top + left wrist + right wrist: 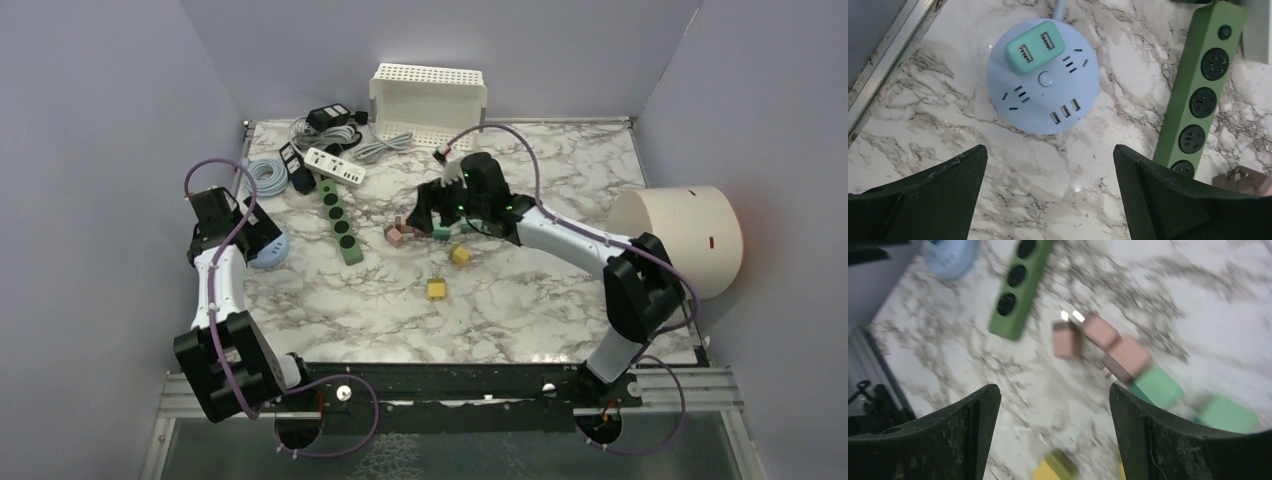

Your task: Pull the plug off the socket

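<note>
In the left wrist view a round light-blue socket (1045,95) lies on the marble table, and a mint-green plug (1031,46) with two USB ports sits in its far side. My left gripper (1049,150) hangs open just short of the socket and holds nothing. From above, the left gripper (262,232) covers most of the socket (270,255). My right gripper (432,205) is open over loose plugs at mid-table. Its wrist view is blurred, and the right gripper (1054,390) there is empty.
A green power strip (1205,85) lies right of the round socket. Pink plugs (398,235), green plugs (1158,385) and yellow plugs (437,289) lie scattered mid-table. At the back stand a white basket (428,100), a white power strip (334,166) and black adapters (330,116). A beige roll (680,235) sits far right.
</note>
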### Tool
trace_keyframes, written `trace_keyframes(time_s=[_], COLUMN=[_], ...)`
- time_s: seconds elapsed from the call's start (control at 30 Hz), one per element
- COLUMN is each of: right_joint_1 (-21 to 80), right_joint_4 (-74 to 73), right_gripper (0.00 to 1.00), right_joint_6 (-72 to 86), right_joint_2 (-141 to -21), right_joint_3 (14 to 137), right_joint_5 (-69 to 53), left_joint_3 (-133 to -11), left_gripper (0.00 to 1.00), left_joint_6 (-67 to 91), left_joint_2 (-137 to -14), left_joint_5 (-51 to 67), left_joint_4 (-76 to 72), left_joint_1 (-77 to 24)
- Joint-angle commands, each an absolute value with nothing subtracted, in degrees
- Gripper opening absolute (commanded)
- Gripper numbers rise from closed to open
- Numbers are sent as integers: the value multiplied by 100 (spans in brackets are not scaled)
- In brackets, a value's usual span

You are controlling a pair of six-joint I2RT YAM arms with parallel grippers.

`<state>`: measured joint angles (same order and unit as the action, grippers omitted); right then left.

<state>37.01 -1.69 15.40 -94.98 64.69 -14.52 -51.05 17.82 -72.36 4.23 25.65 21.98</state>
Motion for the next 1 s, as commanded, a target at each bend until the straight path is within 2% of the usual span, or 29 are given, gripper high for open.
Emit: trace_keyframes(time_s=[0.0,0.2,0.33,0.47,0.53,0.63,0.8,0.97], right_joint_1=[4217,4688,4807,4928,4965,4965,4966,4966], right_joint_4=[181,-299,-79,-83,46,384,461,433], right_gripper=[84,82,82,80,80,80,80,80], right_joint_6=[1009,186,333,738,816,834,672,650], right_joint_2=[-10453,-12438,-13776,-15032,-15248,-15097,-14853,-14706], right_joint_3=[7845,10386,11697,13274,13368,12849,12445,12304], right_joint_5=[-2880,-4321,-4295,-4169,-4124,-4152,-4149,-4230], left_joint_3=[-4915,-4892,-5338,-5595,-5548,-5541,-5480,-5432], left_gripper=[98,95,94,85,85,86,85,72], left_joint_6=[1917,1969,1656,1685,1644,1535,1607,1608], left_joint_2=[-7018,-7406,-8160,-8982,-9049,-9044,-9324,-9545], left_joint_5=[547,799,1013,1603,1412,1183,1530,1833], left_joint_4=[1792,689,665,559,452,446,309,185], left_joint_1=[2728,2980,2994,2993,2990,2989,2976,2902])
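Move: The teal plug sits on the blue round socket about 5 cm ahead of the left hand, 7 cm to its left and 8 below; the socket's middle is some 3 cm nearer and 3 farther right than the plug, and the green strip's middle lies 9 cm ahead of the left hand and 14 to its right. From the right hand the plug is about 47 cm left, level ahead, 9 below; the strip's middle lies 26 left, 5 ahead. Right hand sweeps 26 cm left over the green strip; left reaches 9 cm forward-left to the teal plug, narrowing. ##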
